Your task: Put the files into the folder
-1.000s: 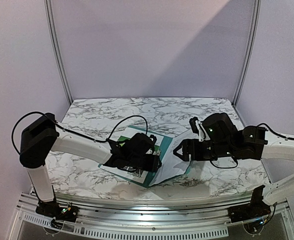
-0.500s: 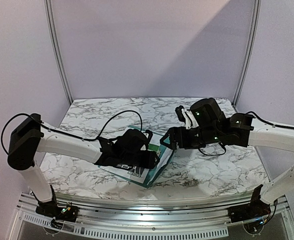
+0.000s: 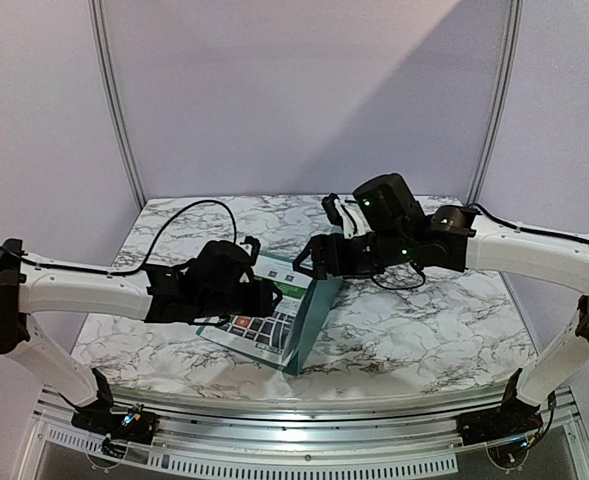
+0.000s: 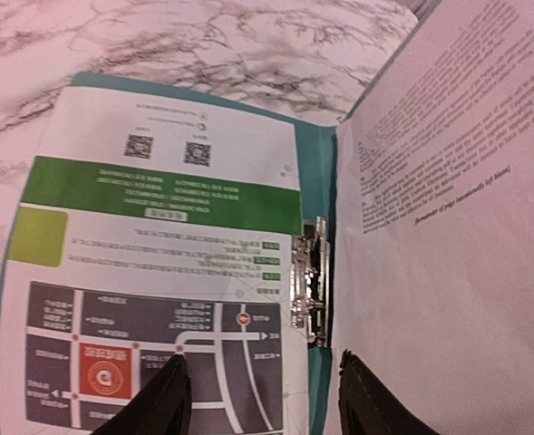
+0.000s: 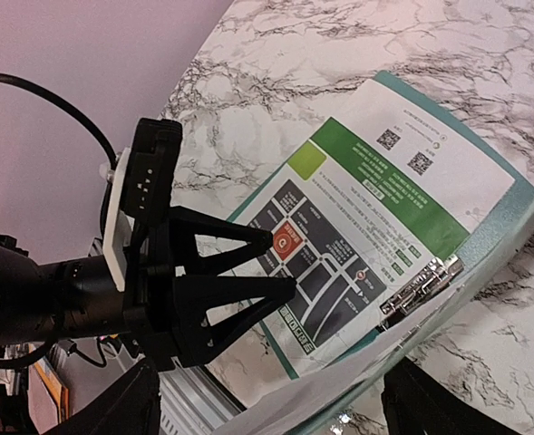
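The teal folder (image 3: 315,303) lies open near the table's front. Its left half is flat and its right cover stands tilted up. The green map file (image 4: 158,272) lies on the flat half beside the metal clip (image 4: 309,281). The white text file (image 4: 448,236) rests against the inside of the raised cover. My left gripper (image 4: 262,394) hovers open over the map file and the spine, holding nothing. My right gripper (image 5: 276,412) is open, with the raised cover's edge and the white file (image 5: 321,390) crossing between its wide-set fingers. In that view the left gripper (image 5: 283,265) points at the map file (image 5: 366,208).
The marble table (image 3: 414,330) stretches to the right of the folder and behind it. Its front rail (image 3: 304,440) runs just below the folder. Purple walls close in the back and sides. A black cable (image 3: 184,215) loops above the left arm.
The folder's right cover, with the white file on it, has swung up from flat to nearly upright. My right gripper moved left and farther back with it. My left gripper drew back to the left.
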Controlling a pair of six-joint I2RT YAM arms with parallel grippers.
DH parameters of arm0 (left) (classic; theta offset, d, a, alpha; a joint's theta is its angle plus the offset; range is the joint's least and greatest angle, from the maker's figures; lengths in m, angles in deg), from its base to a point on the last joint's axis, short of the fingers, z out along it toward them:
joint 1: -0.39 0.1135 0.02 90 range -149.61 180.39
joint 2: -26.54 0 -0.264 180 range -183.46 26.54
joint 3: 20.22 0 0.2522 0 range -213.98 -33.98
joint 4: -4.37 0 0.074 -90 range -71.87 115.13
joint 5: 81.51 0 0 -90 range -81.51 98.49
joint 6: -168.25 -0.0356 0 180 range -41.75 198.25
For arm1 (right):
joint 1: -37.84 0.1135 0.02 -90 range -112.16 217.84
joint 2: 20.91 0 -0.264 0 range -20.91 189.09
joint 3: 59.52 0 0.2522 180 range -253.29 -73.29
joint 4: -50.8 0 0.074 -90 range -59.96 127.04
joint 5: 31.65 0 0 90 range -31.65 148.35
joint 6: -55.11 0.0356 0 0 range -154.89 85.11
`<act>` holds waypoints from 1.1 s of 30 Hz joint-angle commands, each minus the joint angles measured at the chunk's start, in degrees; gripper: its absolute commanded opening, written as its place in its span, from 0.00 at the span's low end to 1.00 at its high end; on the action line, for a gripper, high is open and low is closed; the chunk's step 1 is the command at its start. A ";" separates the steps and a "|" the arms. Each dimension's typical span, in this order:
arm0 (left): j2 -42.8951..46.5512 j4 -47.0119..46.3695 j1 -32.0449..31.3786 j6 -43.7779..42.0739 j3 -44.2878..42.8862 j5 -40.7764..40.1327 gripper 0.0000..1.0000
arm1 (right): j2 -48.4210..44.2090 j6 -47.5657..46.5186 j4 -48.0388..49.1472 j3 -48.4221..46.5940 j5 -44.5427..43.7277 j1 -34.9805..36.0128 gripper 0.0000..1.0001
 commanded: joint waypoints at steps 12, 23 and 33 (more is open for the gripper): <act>16.02 9.11 7.08 -0.81 7.33 -6.94 0.57 | 15.70 -2.14 2.89 -16.51 10.27 -0.75 0.87; 24.01 16.12 8.90 0.39 7.61 -13.64 0.65 | 24.88 -1.85 5.50 -22.31 17.32 -4.99 0.87; 27.97 22.79 9.01 0.79 3.34 -20.83 0.79 | 28.18 -3.12 5.80 -22.42 19.47 -9.87 0.87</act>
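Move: The folder's green cover stands almost upright by the right hand's fingers, its middle roughly 3 cm back, 2 cm right and 11 cm below that hand. The green-banded sheet lies some 11 cm left of the right hand, about level with it and 20 cm down; the metal clip is 3 cm to its right, level, 20 cm down. From the left hand, the cover's middle is about 9 cm right, level ahead and in height. Right hand pushes the cover left about 9 cm, then goes forward-down; left withdraws 15 cm left, rising, opening. ##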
